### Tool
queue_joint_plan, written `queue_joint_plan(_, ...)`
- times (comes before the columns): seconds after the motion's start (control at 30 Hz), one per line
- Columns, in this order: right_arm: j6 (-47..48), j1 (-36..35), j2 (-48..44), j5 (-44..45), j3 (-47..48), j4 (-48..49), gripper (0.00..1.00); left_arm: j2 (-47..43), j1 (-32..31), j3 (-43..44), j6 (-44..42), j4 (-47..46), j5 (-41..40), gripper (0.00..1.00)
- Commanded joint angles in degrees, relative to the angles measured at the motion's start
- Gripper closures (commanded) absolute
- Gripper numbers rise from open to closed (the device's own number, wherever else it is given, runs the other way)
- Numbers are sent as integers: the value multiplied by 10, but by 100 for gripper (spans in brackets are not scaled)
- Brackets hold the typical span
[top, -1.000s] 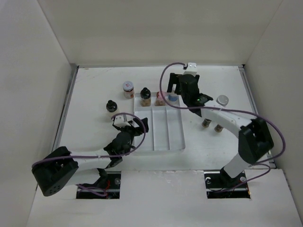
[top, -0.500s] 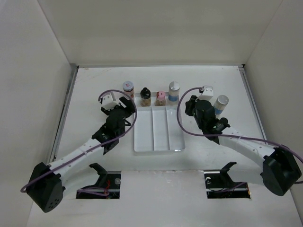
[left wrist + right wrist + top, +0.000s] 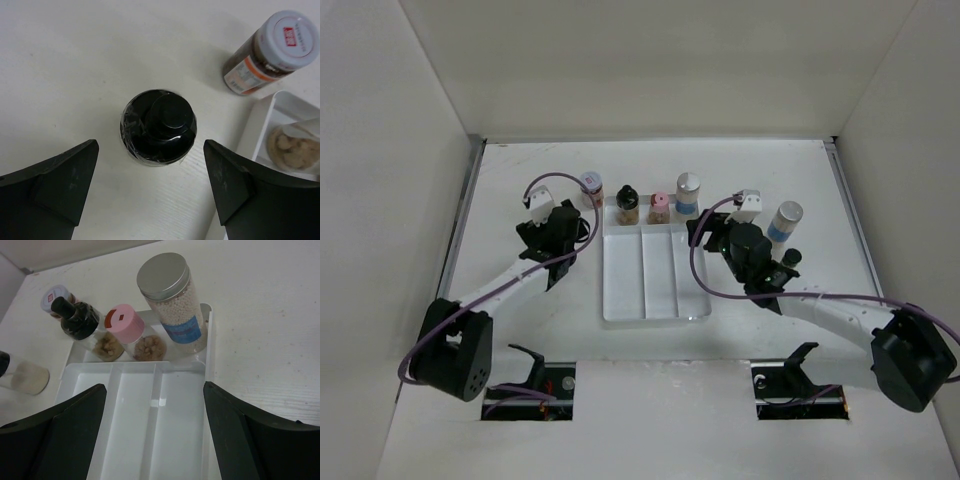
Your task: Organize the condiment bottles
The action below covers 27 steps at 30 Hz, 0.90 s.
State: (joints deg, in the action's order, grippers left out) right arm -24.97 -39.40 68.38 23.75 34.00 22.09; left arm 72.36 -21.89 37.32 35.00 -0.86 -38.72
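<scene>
The condiment bottles are spread around a white divided tray (image 3: 620,290). A black-capped bottle (image 3: 628,205), a pink-capped one (image 3: 659,207) and a silver-capped jar with a blue label (image 3: 688,195) stand in the tray's back compartment. A white-lidded jar (image 3: 590,186) stands left of the tray, and a second silver-capped bottle (image 3: 785,220) to its right. My left gripper (image 3: 150,146) hangs open over a small black-capped bottle (image 3: 157,125) on the table. My right gripper (image 3: 154,387) is open and empty above the tray (image 3: 125,440).
White walls close in the table on three sides. In the left wrist view the white-lidded jar (image 3: 272,57) and the tray's corner (image 3: 260,120) lie just right of the small bottle. The tray's three long compartments hold nothing.
The right gripper has left the silver-capped jar standing in the tray and drawn back over the tray's right side. The left arm has swung back and left, over the small black-capped bottle.
</scene>
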Motion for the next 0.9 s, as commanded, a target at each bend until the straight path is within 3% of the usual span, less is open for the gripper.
queue_joint_plan(0.0,-5,-3,5,-11,4,46,15,10,2,41,-15,-34,4,13)
queue_joint_plan(0.2,-4,-3,1,-12,3,45,14,60,8,72,-31,-45,-13,18)
queue_joint_plan(0.43,-5,13,-10,-11,-4,38,13,73,8,51,-36,-64,-21,34)
queue_joint_plan(0.5,-7,16,-12,-12,-6,38,13,70,11,36,-35,-72,-21,44)
queue_joint_plan(0.63,-8,16,-11,-10,-6,38,12,33,5,26,-37,-79,-28,61)
queue_joint_plan(0.87,-9,17,-13,7,-10,41,12,-97,-102,63,-91,-63,-47,64)
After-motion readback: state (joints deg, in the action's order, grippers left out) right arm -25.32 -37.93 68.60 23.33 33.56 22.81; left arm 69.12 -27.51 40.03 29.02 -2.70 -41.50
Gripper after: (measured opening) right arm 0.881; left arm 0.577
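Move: The black-capped bottle stands alone on the table about 3 cm ahead of the left hand, centred between its open fingers, with the bottle's middle some 4 cm lower. The jar with the red-marked lid stands about 11 cm ahead and 7 cm right of that hand. The dark-necked bottle in the tray is some 8 cm ahead and 14 cm right, and the tray's middle about level and 20 cm right. From the right hand the black-capped bottle lies about 34 cm left, level ahead, and 8 cm lower. The black-capped bottle is taken by the left hand, which slides about 3 cm forward at nearly the same height until its fingers straddle the bottle's dark upper part, then pinches it from both sides. Keeping that grip, the hand draws back, lifting about 4.5 cm and swinging some 2.5 cm to the right, towards the tray. ##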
